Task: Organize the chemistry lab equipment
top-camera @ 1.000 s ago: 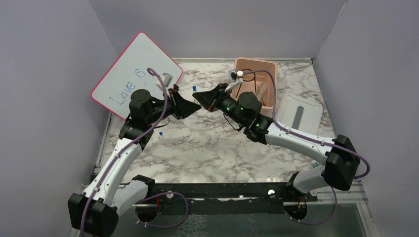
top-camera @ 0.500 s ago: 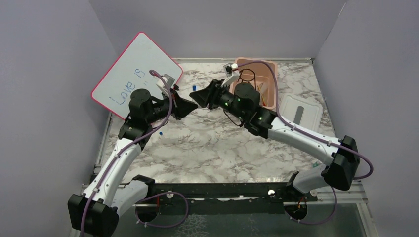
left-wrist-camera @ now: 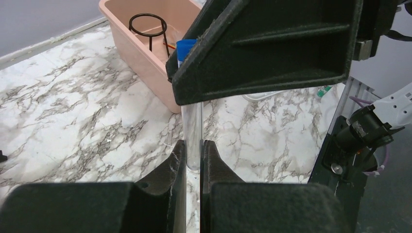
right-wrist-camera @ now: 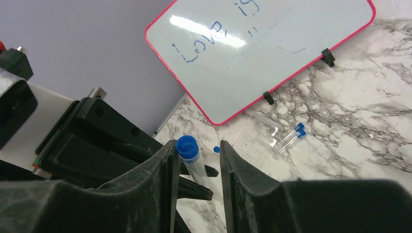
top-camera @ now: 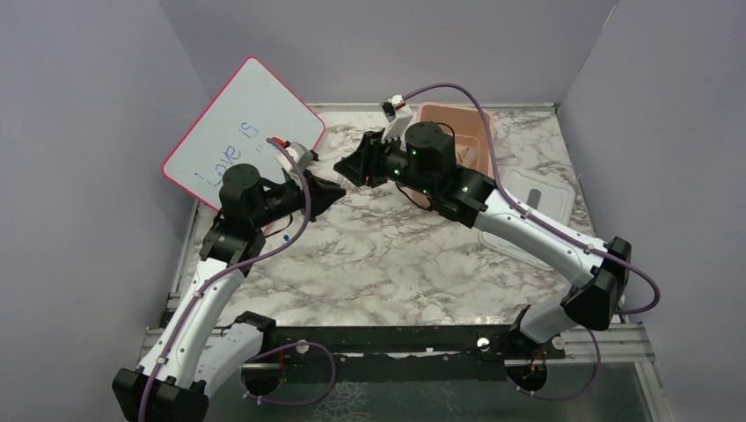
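My left gripper (left-wrist-camera: 193,145) is shut on the lower end of a clear tube (left-wrist-camera: 193,131) with a blue cap (right-wrist-camera: 187,145), held above the marble table. My right gripper (right-wrist-camera: 198,143) is open, its fingers on either side of the capped end; the cap sits close against one finger. In the top view the two grippers meet tip to tip, left (top-camera: 332,191) and right (top-camera: 347,167). A black wire ring stand (left-wrist-camera: 148,22) stands in the pink tub (left-wrist-camera: 141,51). Two more blue-capped vials (right-wrist-camera: 291,136) and a loose blue cap (right-wrist-camera: 216,149) lie by the whiteboard.
The pink-rimmed whiteboard (top-camera: 242,132) leans at the back left. The pink tub (top-camera: 475,119) sits at the back right behind the right arm, and its white lid (top-camera: 532,202) lies beside it on the table.
The left gripper closed on the tube and the right gripper opened around its capped end. The right wrist turned and rose slightly; the left arm drew back slightly.
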Controlling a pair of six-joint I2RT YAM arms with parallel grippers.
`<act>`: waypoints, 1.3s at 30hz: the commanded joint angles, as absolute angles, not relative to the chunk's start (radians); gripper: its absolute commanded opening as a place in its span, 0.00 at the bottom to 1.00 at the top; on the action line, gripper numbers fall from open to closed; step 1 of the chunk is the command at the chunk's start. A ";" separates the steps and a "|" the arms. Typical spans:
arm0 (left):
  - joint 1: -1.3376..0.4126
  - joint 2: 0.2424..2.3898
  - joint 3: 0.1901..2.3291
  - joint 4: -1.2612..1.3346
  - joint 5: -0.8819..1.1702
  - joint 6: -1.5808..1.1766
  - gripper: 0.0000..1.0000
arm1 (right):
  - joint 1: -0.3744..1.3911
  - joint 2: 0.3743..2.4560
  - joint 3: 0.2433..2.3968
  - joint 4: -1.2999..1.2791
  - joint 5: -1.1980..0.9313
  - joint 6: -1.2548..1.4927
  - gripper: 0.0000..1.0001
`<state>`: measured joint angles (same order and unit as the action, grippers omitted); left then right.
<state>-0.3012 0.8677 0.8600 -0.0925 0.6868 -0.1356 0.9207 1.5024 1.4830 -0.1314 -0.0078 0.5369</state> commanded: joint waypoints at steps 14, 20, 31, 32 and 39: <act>-0.299 0.827 0.864 -0.107 0.667 -0.091 0.00 | 0.916 1.507 1.537 -0.188 -0.073 0.424 0.34; -0.299 0.825 0.865 -0.111 0.664 -0.090 0.00 | 0.915 1.504 1.544 -0.168 -0.061 0.428 0.21; -0.299 0.816 0.901 -0.172 0.545 -0.120 0.59 | 0.916 1.473 1.460 -0.033 -0.069 0.317 0.14; -0.299 0.806 0.909 -0.187 0.505 -0.125 0.65 | 0.916 1.467 1.441 -0.014 -0.064 0.287 0.14; -0.299 0.678 1.002 -0.321 0.161 -0.171 0.71 | 0.916 1.484 1.284 0.215 -0.109 0.117 0.14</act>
<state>-0.3012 0.7769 0.9123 -0.2535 0.4019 -0.1364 0.9184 1.4826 1.3510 0.0368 -0.0738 0.2489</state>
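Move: My left hand still pinches the upright test tube near its foot, so the tube's middle is about 3 cm above that hand. From my right hand, whose parted fingers flank the blue-ringed top, its middle is about 1 cm back, 1 cm left and 2 cm below. On the table, roughly 34 cm below my right hand, the blue-capped tubes lie 12 cm ahead and 7 cm left; the pink box stands about 22 cm ahead and 22 cm right. I keep my left hand nearly still with the test tube while my right fingers ease back about 1 cm and close on it just below its blue top. Only then do I open my left fingers wide and draw that hand about 4 cm to the left, away from the tube, turning it some 15 degrees counter-clockwise. Meanwhile my right hand tips downward about 15 degrees and sinks 2 cm, keeping its pinch. ##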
